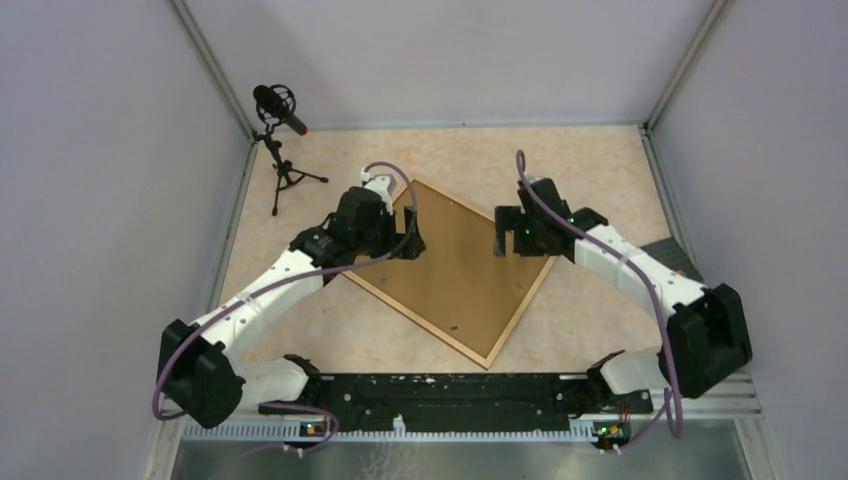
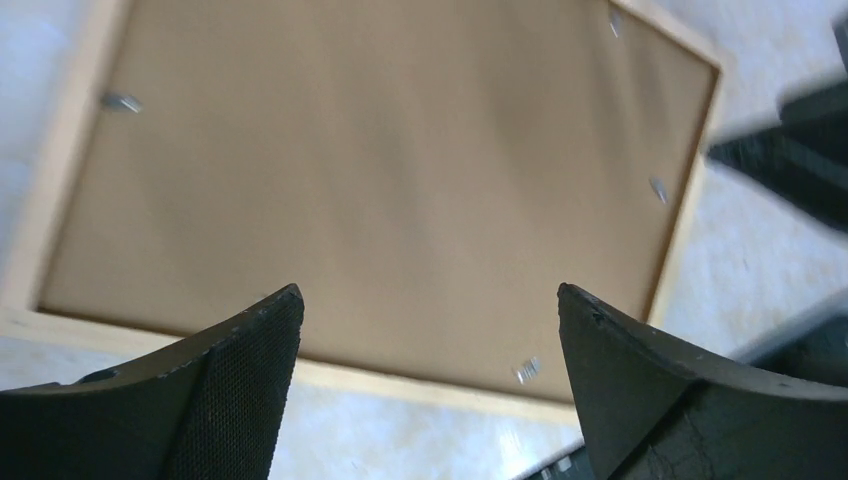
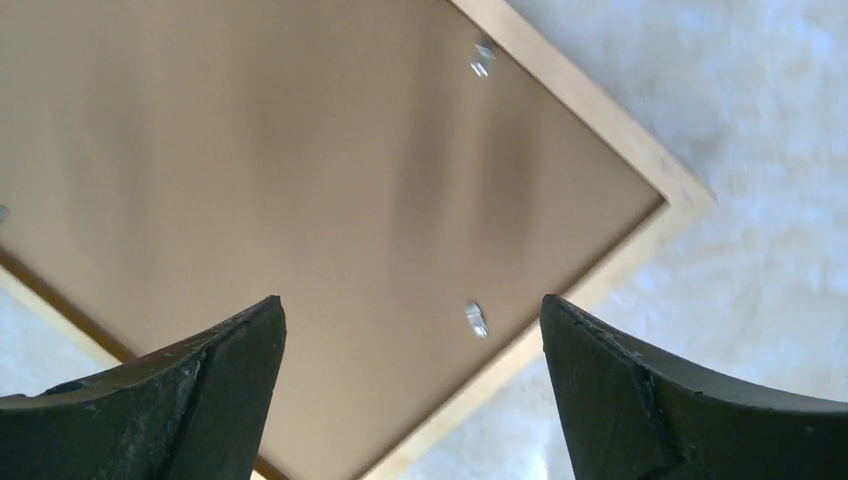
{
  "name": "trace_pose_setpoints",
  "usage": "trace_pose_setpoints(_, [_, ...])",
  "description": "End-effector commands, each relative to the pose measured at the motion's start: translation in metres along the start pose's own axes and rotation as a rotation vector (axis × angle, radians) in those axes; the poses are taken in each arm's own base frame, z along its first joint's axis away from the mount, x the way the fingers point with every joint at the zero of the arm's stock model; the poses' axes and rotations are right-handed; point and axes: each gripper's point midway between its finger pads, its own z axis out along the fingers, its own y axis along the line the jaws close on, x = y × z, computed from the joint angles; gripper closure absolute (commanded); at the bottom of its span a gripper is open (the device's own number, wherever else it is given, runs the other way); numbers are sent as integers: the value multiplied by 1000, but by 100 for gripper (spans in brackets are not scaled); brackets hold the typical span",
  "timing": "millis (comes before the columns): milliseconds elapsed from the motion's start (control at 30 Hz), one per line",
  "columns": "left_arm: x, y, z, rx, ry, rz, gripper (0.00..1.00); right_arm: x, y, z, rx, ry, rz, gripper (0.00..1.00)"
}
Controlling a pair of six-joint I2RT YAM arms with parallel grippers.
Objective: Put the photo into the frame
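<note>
The light wood frame lies face down, turned like a diamond, mid-table. A plain brown backing board fills it, and small metal tabs sit along its edges. The photo is hidden. My left gripper hovers open over the frame's upper left edge. In the left wrist view the left gripper has only the board and rim below it. My right gripper hovers open over the upper right part. The right wrist view shows nothing between the right gripper's fingers, with the board and rim beneath.
A black microphone on a small tripod stands at the back left of the beige table. Grey walls close in the table on three sides. The right arm's dark gripper body shows at the right edge of the left wrist view.
</note>
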Motion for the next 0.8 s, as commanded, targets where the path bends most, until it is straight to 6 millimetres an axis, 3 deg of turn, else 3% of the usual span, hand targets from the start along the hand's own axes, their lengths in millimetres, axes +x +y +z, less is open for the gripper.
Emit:
trace_pose_setpoints(0, [-48, 45, 11, -230, -82, 62, 1, 35, -45, -10, 177, -16, 89, 9])
trace_pose_setpoints(100, [-65, 67, 30, -277, -71, -3, 2, 58, -62, -15, 235, -43, 224, 20])
trace_pose_setpoints(167, [-71, 81, 40, -275, -34, -77, 2, 66, -57, -11, 196, -61, 316, 25])
trace_pose_setpoints(333, [-78, 91, 55, -237, 43, -113, 2, 73, -53, 11, 179, -76, 467, 43])
trace_pose_setpoints(533, [-69, 112, 53, -312, 62, -56, 2, 91, -63, 39, 270, 20, 415, 51])
trace_pose_setpoints(767, [-59, 139, 43, -432, 18, -41, 2, 95, -87, 52, 360, 31, 218, 84])
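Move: The wooden rail on the frame's right side, where my right hand will pinch, lies about 5 cm back, 6 cm to the right and 10 cm below. Beside it, on the board, a metal clip sits 4 cm back and 3 cm right of this hand; the frame's right corner is roughly 3 cm ahead and 14 cm right. From my left hand, the far-left rail's middle is some 14 cm ahead, 11 cm left and 15 cm down, the left corner about 20 cm left and 1 cm ahead. I bring my right hand down about 10 cm onto the frame's right rail, drawing back and to the right before easing slightly forward, turning the wrist some 25 degrees clockwise and closing the fingers astride the wood until they pinch it. Meanwhile my left hand, wide open, swings forward and left towards the far-left rail, sinking a little and staying clear above the board. ##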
